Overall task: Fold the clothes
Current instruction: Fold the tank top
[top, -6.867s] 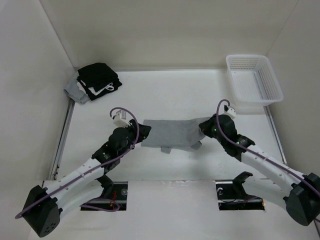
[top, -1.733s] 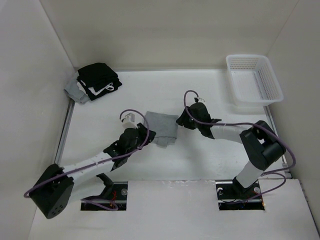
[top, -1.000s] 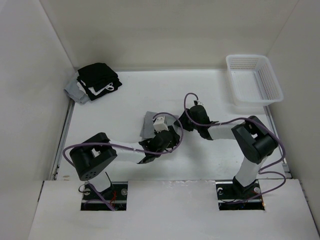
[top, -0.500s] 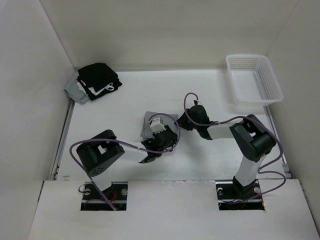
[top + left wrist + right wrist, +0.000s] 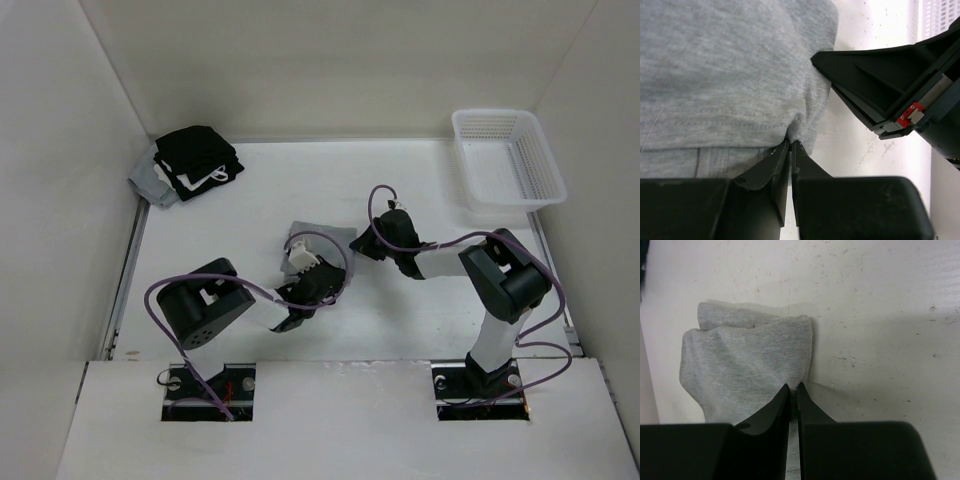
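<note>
The clothes [image 5: 322,236] are one mid-grey knit garment, folded into a small packet at the middle of the table. In the left wrist view the grey cloth [image 5: 730,65] fills the upper left, and my left gripper [image 5: 791,141] is shut on a pinch of its hemmed corner. The right gripper's black body [image 5: 880,85] sits just beyond that corner. In the right wrist view my right gripper [image 5: 793,388] is shut on the near edge of the rounded grey fold [image 5: 750,360]. From above, the left gripper [image 5: 338,264] and right gripper [image 5: 354,244] meet at the packet's right side.
A pile of black garments [image 5: 198,160] with a pale grey one under it lies at the back left corner. A white mesh basket [image 5: 508,155] stands at the back right. White walls close in the table on three sides.
The left gripper went from partly open to shut and the right one stayed shut, each pinching the folded garment's right edge. The left wrist shifted a little right and nearer. The garment was spread flat several seconds ago and now lies folded.
</note>
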Motion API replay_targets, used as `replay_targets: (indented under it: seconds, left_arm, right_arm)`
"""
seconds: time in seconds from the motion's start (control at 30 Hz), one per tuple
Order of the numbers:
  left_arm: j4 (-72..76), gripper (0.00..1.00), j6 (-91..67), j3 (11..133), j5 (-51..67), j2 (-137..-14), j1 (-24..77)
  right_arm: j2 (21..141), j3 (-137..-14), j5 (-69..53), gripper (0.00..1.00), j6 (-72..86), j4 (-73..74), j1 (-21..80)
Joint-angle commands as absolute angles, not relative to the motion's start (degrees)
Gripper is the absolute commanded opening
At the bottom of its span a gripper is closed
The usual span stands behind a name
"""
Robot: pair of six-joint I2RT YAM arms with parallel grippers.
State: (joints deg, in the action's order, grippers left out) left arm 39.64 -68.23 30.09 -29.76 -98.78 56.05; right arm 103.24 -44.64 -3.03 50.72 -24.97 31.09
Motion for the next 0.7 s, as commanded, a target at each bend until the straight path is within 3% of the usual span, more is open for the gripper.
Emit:
replay_targets:
  seconds: [0.0, 0.1, 0.2, 0.27, 0.37, 0.47, 0.67]
  left_arm:
    - [43.68, 0.03, -71.8, 26.38, -29.18, -96.86, 57.08]
    - [43.94, 0.03, -74.17, 24.18, -28.04, -95.8, 57.61]
    - [44.56, 0.05, -75.85, 22.94, -27.25, -95.71, 57.52]
    - [45.26, 0.05, -76.37, 22.68, -26.63, -95.89, 57.26]
    - [46.58, 0.11, -76.55, 22.67, -25.76, -96.06, 57.17]
    - [47.98, 0.25, -75.68, 22.59, -24.7, -94.93, 57.35]
    - [47.38, 0.42, -68.13, 20.05, -24.78, -85.36, 57.96]
  right_arm:
    - [103.36, -46.49, -2.55, 0.08, 50.27, -28.91, 30.19]
    - [104.06, -47.02, -2.64, 0.11, 50.45, -29.09, 29.75]
    - [104.33, -47.29, -3.77, 0.32, 50.54, -29.36, 29.49]
    - [103.54, -47.02, -3.61, 0.37, 50.45, -29.44, 29.57]
    - [102.92, -47.2, -3.51, 0.36, 50.27, -28.74, 29.4]
    - [101.26, -46.5, -3.43, 0.37, 49.92, -28.21, 29.4]
    - [92.57, -42.11, -2.29, 0.46, 48.78, -26.99, 29.14]
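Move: Both closed hands already pinch the right-hand edge of the folded tank top: the left near its near corner, with the bundle's middle about 6 cm ahead and 5 cm to its left, the right near its far corner, with that middle some 3 cm back and 7 cm to its left; the cloth lies about a centimetre below both. From the right hand, the white basket stands roughly 21 cm ahead and 35 cm right, and the clothes pile about 22 cm ahead and 37 cm left. The left hand, still pinching the near corner, draws back towards the base about 2 cm and slightly down, away from the right hand, its left side rolling down some 10 degrees, then opens to a bit under half, comes free of the hem and rises about 2.5 cm while easing on back. The right hand stays put on the far end of the edge, opens its fingers early on, nudges forward under a centimetre and then lifts off about 2.5 cm, both hands ending open and clear of the tank top. ##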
